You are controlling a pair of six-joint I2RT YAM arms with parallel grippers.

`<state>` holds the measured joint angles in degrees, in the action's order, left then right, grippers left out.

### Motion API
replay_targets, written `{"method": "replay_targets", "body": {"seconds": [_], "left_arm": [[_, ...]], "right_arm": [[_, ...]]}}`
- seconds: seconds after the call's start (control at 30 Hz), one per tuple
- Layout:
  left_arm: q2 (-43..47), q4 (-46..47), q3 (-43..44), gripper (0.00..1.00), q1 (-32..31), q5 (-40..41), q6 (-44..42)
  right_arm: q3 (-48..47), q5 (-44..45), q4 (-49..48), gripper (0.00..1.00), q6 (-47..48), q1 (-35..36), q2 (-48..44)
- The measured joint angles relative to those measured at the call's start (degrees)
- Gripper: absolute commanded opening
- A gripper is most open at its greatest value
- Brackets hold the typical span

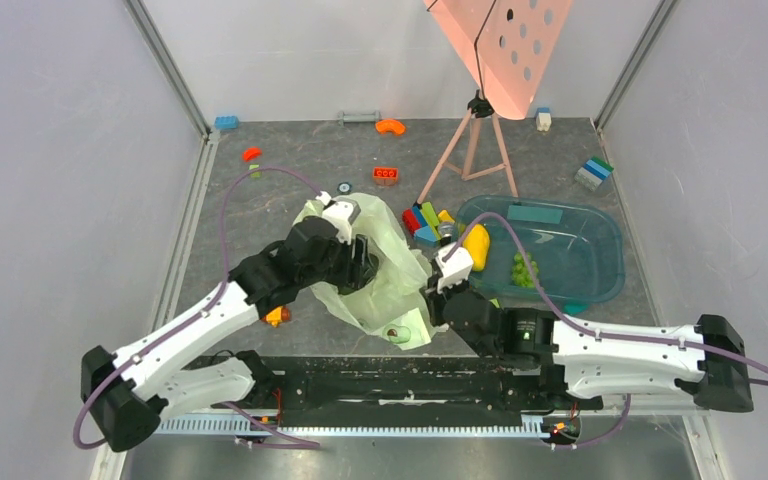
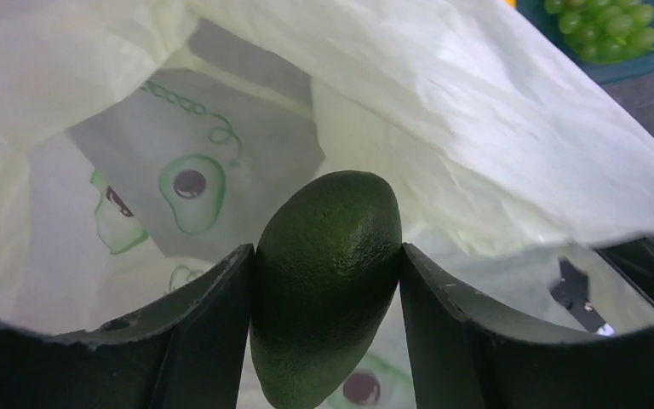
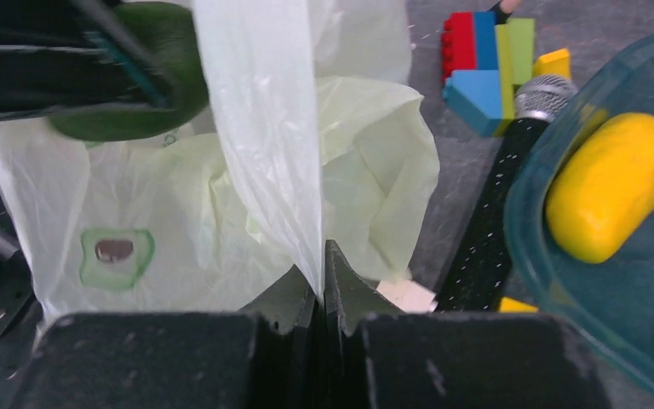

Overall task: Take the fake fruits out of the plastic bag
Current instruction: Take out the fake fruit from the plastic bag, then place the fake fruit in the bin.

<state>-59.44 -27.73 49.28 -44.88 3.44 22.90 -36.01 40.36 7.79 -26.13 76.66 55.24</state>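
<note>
The pale-green plastic bag [image 1: 392,285] lies crumpled between my arms. My left gripper [image 2: 325,252] reaches into the bag [image 2: 494,128] and is shut on a dark green avocado fruit [image 2: 328,281], held upright between both fingers. My right gripper [image 3: 324,256] is shut on a raised fold of the bag [image 3: 264,128], and the avocado [image 3: 157,98] shows at the upper left of that view. In the top view the left gripper [image 1: 365,268] is buried in the bag and the right gripper [image 1: 434,282] is at its right edge. A yellow oblong fruit [image 1: 476,247] and green grapes [image 1: 523,270] lie in the teal tray [image 1: 600,262].
A stack of coloured bricks [image 1: 422,220] and a black microphone [image 3: 494,213] sit between the bag and the tray. A pink perforated board on a tripod [image 1: 490,50] stands at the back. Loose bricks [image 1: 386,175] lie scattered, and an orange piece [image 1: 277,317] lies under my left arm.
</note>
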Motion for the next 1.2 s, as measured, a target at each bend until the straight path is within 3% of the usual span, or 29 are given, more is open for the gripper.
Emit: {"method": "replay_targets", "body": {"seconds": [0.33,0.67,0.93,1.2], "left_arm": [[10.3,-6.1,3.3,0.57,0.5,-0.7,0.3],[12.9,-8.3,11.2,0.56,0.8,-0.6,1.4],[6.1,-7.2,17.6,0.54,0.8,-1.3,1.3],[-5.0,3.0,19.5,0.51,0.9,-8.3,1.4]], "right_arm": [[-1.6,-3.7,-3.0,0.02,5.7,-6.2,6.0],[6.2,-9.4,-12.4,0.00,7.4,-6.7,5.7],[13.4,-16.6,-19.1,0.00,11.3,-3.8,3.5],[21.6,-16.5,-27.8,0.00,13.6,3.4,2.7]]}}
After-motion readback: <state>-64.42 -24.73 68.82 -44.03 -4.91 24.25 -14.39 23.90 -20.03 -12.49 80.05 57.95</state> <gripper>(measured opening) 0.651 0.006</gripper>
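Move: The left hand, its avocado already gripped and still within the bag's mouth, has the clear bin's middle about 14 cm ahead, 37 cm right and 14 cm below. In the bin, the yellow fruit is 23 cm right and 14 cm ahead of this hand, the grapes 33 cm right and 10 cm ahead. The right hand, already pinching the rim, has the plastic bag's middle some 14 cm left, 10 cm ahead and 9 cm lower. Left hand lifts the held avocado about 14 cm, then swings right; right hand finally draws bag rim down and back. ##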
